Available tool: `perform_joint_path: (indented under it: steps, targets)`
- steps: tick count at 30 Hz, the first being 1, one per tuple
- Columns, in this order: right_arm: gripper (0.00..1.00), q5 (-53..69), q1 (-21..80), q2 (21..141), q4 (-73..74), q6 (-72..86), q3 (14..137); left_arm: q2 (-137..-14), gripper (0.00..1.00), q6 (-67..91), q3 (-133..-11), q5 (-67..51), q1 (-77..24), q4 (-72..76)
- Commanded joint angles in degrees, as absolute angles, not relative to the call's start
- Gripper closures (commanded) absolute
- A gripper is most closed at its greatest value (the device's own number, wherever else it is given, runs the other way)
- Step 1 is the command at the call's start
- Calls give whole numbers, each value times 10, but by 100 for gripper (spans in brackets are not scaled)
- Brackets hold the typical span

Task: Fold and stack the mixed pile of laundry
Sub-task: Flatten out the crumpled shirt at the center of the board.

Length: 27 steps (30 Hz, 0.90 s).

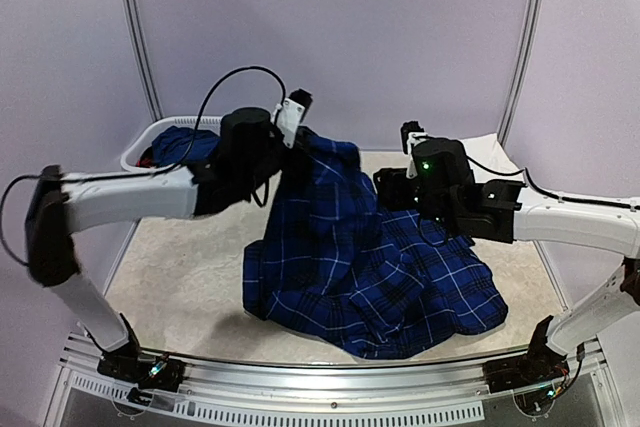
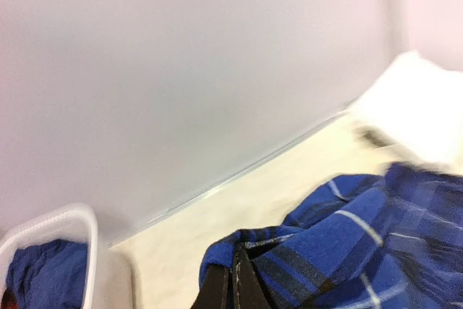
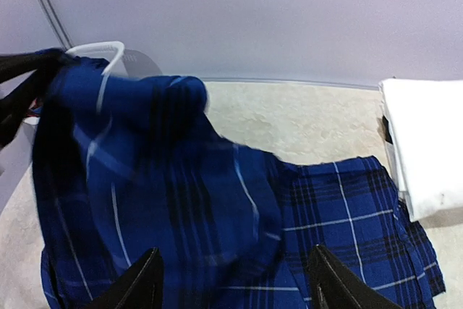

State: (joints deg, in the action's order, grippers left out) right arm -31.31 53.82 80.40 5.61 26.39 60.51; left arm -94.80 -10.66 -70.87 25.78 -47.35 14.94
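The navy plaid shirt (image 1: 370, 267) lies bunched up in the middle of the table, its far left corner lifted. My left gripper (image 1: 298, 139) holds that corner up; in the left wrist view the left gripper (image 2: 235, 284) is shut on the shirt's edge (image 2: 347, 244). My right gripper (image 1: 392, 187) hovers over the shirt's right half. Its fingers (image 3: 137, 287) stand wide apart above the plaid cloth (image 3: 181, 200), with nothing between them. A white item lies at the far right. A solid blue piece (image 1: 190, 142) and a bit of red (image 1: 148, 159) sit in the basket.
The white plastic basket (image 1: 140, 142) stands at the far left, beside the left arm. The table's beige mat (image 1: 180, 277) shows to the left of the shirt. A pale curtain wall with metal poles (image 1: 135, 27) closes off the back.
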Motion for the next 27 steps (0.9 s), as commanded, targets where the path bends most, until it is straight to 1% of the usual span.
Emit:
perform_joint_path:
  steps: [1,3,7,9,11,13,17,19,21,22,23,24,25,26,27]
  targets:
    - [31,-352,532,780,71,280,584,-1027,100,-48,-751,237,-383,109]
    - [31,-353,530,769,79,280,573,-1024,100,-21,-729,240,-382,127]
    - [31,-322,528,776,96,276,568,-1028,100,15,-758,171,-400,59]
    - [32,-327,527,784,102,281,566,-1018,100,23,-774,134,-417,33]
    - [32,-346,523,785,111,290,564,-1001,100,17,-800,89,-447,-19]
    - [32,-366,520,769,117,303,560,-965,100,-16,-799,49,-502,-57]
    - [32,-418,519,700,128,317,530,-862,100,-96,-693,29,-647,-56]
    - [32,-458,517,657,145,324,516,-838,100,-80,-634,19,-679,-44]
    - [32,-482,514,606,162,331,504,-846,96,-57,-594,11,-683,-49]
    - [32,-490,512,584,172,333,501,-860,91,-46,-579,13,-683,-55]
    - [32,-496,511,567,180,335,497,-881,80,-34,-568,14,-683,-63]
    - [32,-499,511,543,188,336,491,-904,61,-23,-568,20,-683,-78]
    - [32,-500,510,526,190,335,487,-924,46,-8,-574,35,-683,-92]
    - [32,-500,510,514,192,335,484,-938,34,9,-580,64,-683,-99]
    - [32,-497,510,500,192,334,481,-946,25,27,-586,92,-683,-103]
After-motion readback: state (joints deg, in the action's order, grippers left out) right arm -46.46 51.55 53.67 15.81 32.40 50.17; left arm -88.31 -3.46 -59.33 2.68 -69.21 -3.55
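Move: The left gripper holds a lifted edge of the blue plaid shirt. The shirt's crumpled body lies about 28 cm below it, some 15 cm back and 20 cm to the right. The basket stands roughly 24 cm ahead and 29 cm left of this hand. From the open right gripper, the shirt's body is about 8 cm back and 24 cm down, with the white folded stack some 31 cm ahead and 23 cm to the right. Carry the shirt's held edge forward and left with the left gripper, some 7 cm each way while dropping 9, then swing it fast back about 30 cm and to the right over the shirt, turning the wrist clockwise. Finish by sinking towards the cloth and opening the fingers about halfway to let the edge go. Draw the open right gripper about 14 cm right, dipping slightly, then lifting clear. ##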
